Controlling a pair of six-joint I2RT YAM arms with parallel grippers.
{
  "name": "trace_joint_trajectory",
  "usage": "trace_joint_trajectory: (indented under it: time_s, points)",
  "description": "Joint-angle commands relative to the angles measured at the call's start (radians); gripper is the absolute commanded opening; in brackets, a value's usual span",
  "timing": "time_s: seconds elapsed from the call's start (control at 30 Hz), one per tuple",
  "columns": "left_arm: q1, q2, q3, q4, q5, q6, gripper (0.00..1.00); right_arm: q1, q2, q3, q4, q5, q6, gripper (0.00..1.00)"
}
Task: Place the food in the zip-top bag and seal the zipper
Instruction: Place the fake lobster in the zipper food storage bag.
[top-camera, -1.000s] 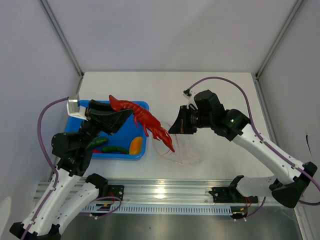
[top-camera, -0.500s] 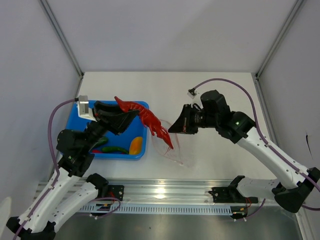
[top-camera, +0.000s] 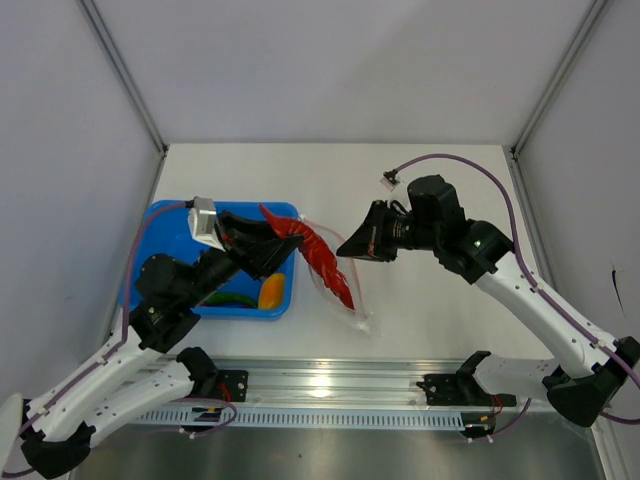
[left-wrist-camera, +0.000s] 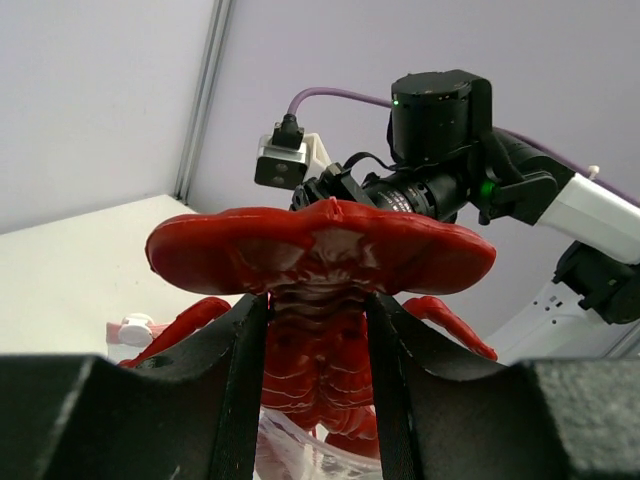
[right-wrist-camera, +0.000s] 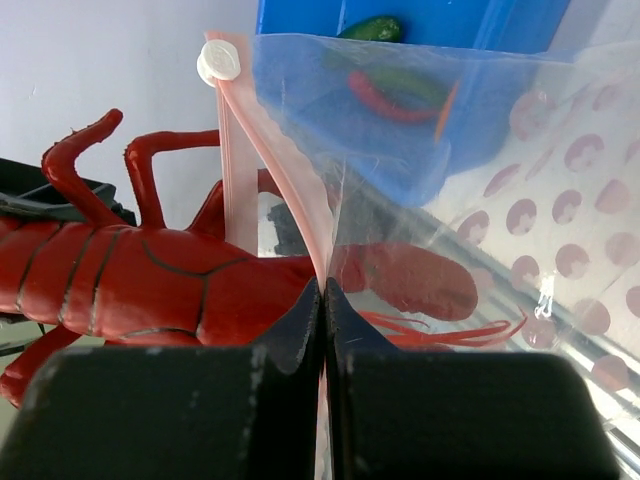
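My left gripper (top-camera: 272, 245) (left-wrist-camera: 318, 300) is shut on the tail of a red toy lobster (top-camera: 320, 256) (left-wrist-camera: 320, 245), held above the table and pointing down to the right. The lobster's claws (right-wrist-camera: 415, 280) show through the clear zip-top bag (top-camera: 347, 303) (right-wrist-camera: 500, 180), inside its mouth. My right gripper (top-camera: 352, 247) (right-wrist-camera: 324, 285) is shut on the pale pink zipper (right-wrist-camera: 275, 165), holding that edge up. A white slider (right-wrist-camera: 216, 62) sits at the strip's end. A green pepper (top-camera: 232, 299) and a yellow-orange fruit (top-camera: 270, 291) lie in the tray.
The blue tray (top-camera: 163, 222) sits at the left of the table, partly under my left arm. Through the bag, the right wrist view shows a red chili (right-wrist-camera: 385, 100) and a green pepper (right-wrist-camera: 375, 27) in the tray. Frame posts stand at both back corners.
My left arm has swung right and carried the lobster from over the tray into the bag's mouth. The right gripper has risen slightly, still gripping the zipper edge.
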Motion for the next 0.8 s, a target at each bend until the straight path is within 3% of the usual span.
trace_joint_trajectory:
  time_s: [0.0, 0.37, 0.77]
  points:
    - [-0.050, 0.018, 0.066, 0.015, -0.098, 0.088, 0.01, -0.003, -0.005, 0.013, 0.022, -0.013, 0.007, 0.00]
    - [-0.098, 0.048, 0.218, -0.073, -0.125, 0.176, 0.00, 0.000, 0.001, -0.011, -0.090, 0.074, -0.090, 0.00]
    - [-0.145, 0.084, 0.237, -0.051, -0.077, 0.150, 0.01, 0.002, 0.039, -0.002, -0.064, 0.063, -0.095, 0.00]
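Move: The bag mouth, its rim pinched by the right fingers, lies about 7 cm to the right of the left hand, some 2 cm back and 9 cm below; the lobster's front end already dips into it. Nearly 40 cm below the left hand, the yellow pepper lies some 5 cm ahead and 5 cm left, the blue tray's middle 12 cm ahead and 20 cm left. From the right hand the mouth lies level ahead, 4 cm left, 2 cm below. Left lifts the held lobster about 5 cm away from the bag mouth as right lowers the pinched rim. ##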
